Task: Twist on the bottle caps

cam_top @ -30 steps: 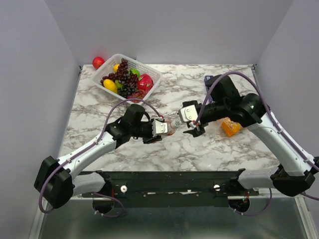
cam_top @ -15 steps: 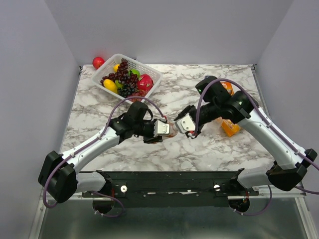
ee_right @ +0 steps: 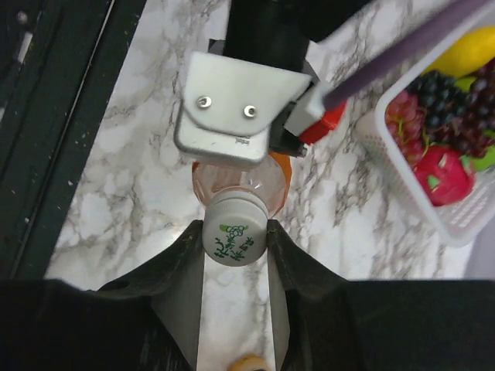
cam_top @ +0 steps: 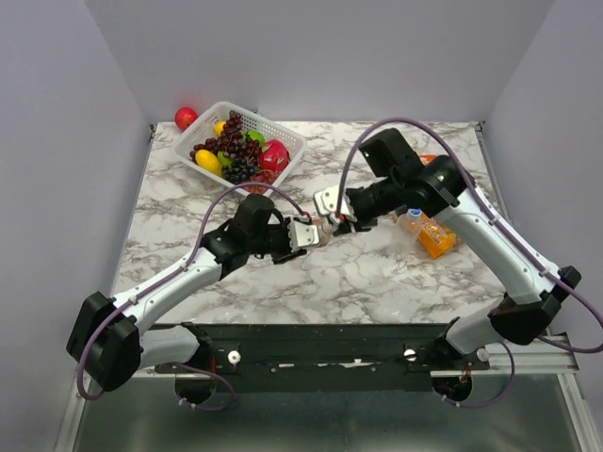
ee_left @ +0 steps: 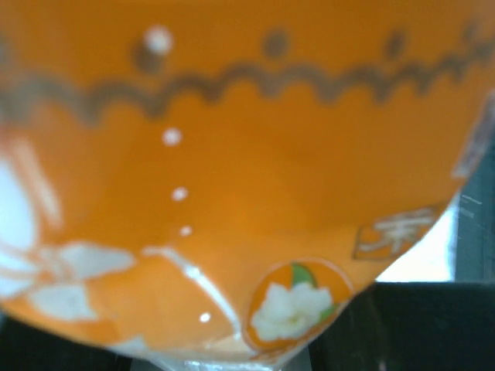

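Note:
My left gripper is shut on a small orange bottle at the table's middle. Its orange label fills the left wrist view, which hides the fingers. In the right wrist view the bottle points neck-first at the camera, with a white cap with a green print on its neck. My right gripper has both fingers pressed on the cap's sides. In the top view the right gripper meets the bottle from the right. A clear bottle with a blue cap stands further right.
A white basket of fruit stands at the back left, also seen in the right wrist view as a basket. A red ball lies behind it. An orange item lies beside the clear bottle, under the right arm.
The right arm moved slightly at the held bottle and its jaws narrowed onto the white cap. The left gripper kept its hold on the bottle and shifted only slightly.

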`<state>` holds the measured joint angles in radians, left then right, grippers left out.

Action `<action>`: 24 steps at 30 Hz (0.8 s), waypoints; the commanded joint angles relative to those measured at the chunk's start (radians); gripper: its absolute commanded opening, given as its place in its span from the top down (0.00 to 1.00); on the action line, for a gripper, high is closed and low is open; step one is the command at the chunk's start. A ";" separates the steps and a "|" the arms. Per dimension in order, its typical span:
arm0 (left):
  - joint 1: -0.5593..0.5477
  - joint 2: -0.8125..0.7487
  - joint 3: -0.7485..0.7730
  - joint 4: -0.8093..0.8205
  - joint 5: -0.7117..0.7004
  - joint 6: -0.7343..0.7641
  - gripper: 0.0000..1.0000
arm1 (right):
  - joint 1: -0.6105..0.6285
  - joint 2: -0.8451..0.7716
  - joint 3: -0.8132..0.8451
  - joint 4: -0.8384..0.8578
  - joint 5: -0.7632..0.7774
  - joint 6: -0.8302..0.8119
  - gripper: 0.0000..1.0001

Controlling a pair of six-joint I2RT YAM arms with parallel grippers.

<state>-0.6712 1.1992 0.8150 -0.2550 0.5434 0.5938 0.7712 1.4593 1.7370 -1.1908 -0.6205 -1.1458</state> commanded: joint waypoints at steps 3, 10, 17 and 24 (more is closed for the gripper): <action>-0.057 -0.076 -0.086 0.425 -0.598 -0.155 1.00 | -0.016 0.197 0.203 0.099 0.059 0.575 0.92; -0.152 -0.072 -0.148 0.632 -0.893 0.096 1.00 | -0.156 0.369 0.247 0.086 -0.152 1.240 1.00; -0.169 -0.064 -0.185 0.463 -0.867 0.144 1.00 | -0.193 0.415 0.405 0.096 -0.214 1.114 0.62; -0.154 -0.121 -0.159 0.108 -0.545 0.032 1.00 | -0.216 0.210 0.371 0.103 -0.125 0.606 0.39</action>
<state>-0.8253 1.1210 0.6186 0.0566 -0.2466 0.6621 0.5632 1.8511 2.1571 -1.1294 -0.7471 -0.2298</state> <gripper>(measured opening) 0.456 0.606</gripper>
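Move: The right fingers already pinch the white cap at the bottle's mouth, right at the hand point. For the left hand, which holds the bottle low on its body, that cap lies about 7 cm to the right, 2 cm ahead and 10 cm above. From the right hand, the clear bottle stands some 18 cm to the right, 5 cm farther out and 14 cm below; the orange packet lies about 26 cm right, 9 cm ahead and 24 cm below. Forward some 7 cm while twisting: the right hand keeps the cap pinched and rolls about 70 degrees clockwise, looking along its fingers onto the cap. The left, still gripping the bottle, swings forward and left and counter-turns it, then eases back a little. Finally the right fingers open, let go of the cap, and the hand lifts up and forward off it, starting to roll back. ##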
